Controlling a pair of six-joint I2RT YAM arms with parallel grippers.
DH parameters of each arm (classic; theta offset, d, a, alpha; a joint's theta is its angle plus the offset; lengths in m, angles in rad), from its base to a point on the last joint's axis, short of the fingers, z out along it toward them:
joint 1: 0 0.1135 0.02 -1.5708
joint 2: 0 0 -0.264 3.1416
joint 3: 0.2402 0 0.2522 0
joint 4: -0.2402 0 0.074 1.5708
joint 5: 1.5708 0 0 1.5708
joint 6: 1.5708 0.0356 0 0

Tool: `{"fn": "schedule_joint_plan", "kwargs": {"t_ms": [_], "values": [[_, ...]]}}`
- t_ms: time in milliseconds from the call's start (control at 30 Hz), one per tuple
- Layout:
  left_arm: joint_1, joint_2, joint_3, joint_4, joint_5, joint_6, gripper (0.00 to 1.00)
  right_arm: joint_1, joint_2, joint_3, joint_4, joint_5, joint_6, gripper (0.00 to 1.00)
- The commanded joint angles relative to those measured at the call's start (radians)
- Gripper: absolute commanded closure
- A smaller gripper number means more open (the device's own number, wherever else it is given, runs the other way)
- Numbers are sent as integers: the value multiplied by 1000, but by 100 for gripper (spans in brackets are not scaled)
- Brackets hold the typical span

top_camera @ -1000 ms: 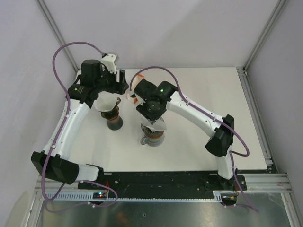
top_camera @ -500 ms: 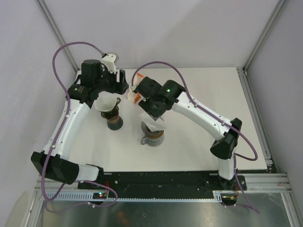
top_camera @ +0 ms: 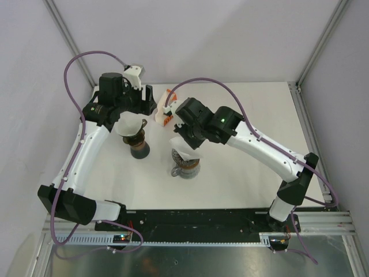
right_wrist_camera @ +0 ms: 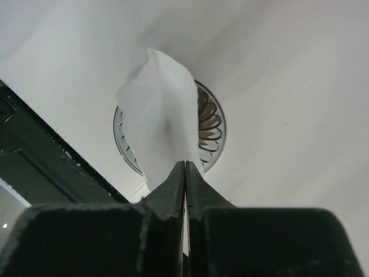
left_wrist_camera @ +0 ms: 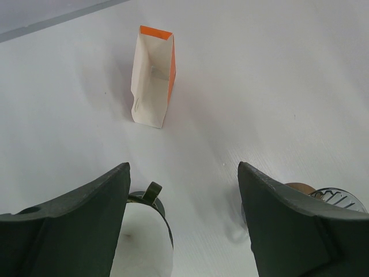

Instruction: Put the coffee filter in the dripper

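Observation:
A white coffee filter [right_wrist_camera: 160, 118] stands folded and upright over the ribbed glass dripper [right_wrist_camera: 211, 123], and my right gripper [right_wrist_camera: 185, 165] is shut and empty just above it. From above, that filter [top_camera: 182, 152] pokes out of the dripper [top_camera: 186, 166] at mid-table, under the right gripper [top_camera: 185, 142]. My left gripper [left_wrist_camera: 183, 173] is open and holds nothing. It hovers above a second dripper [left_wrist_camera: 145, 239] that has a white filter seated in it [top_camera: 132, 127].
An orange and white open carton [left_wrist_camera: 153, 75] lies on the table beyond the left gripper, between the two wrists [top_camera: 165, 109]. The second dripper sits on a dark cup [top_camera: 139, 149]. Metal frame posts edge the white table [top_camera: 259, 115].
The right gripper's jaws have closed from half open with nothing between them. The right arm's elbow swung out to the right, uncovering the carton. The left arm has not moved.

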Motion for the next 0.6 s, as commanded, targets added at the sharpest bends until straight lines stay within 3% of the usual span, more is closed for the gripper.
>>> {"fn": "schedule_joint_plan", "kwargs": {"t_ms": [0,567], "values": [[8,-11,-6,28,3,7,20,-8,-8,-59,73,-105,14,100],[9,-15,-7,28,-5,15,20,-35,77,-190,159,-215,7,100]]}}
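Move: The filter sits askew in the glass dripper on the carafe. Its middle is about 1 cm ahead of the right hand's shut fingertips, 3 cm to their left and 7 cm below. The dripper is right under it, some 13 cm below the hand, and the second dripper stands about 20 cm left and 8 cm ahead. From the idle left hand, the filter lies roughly 12 cm back, 12 cm right and 10 cm down. Down towards the filter comes the right hand, fingers kept shut, sinking some 6 to 7 cm and easing about 2 cm left over the dripper. The wrist tips roughly 10 degrees, so the fingers point more steeply down, and the closed tips arrive at the filter's inner face. ##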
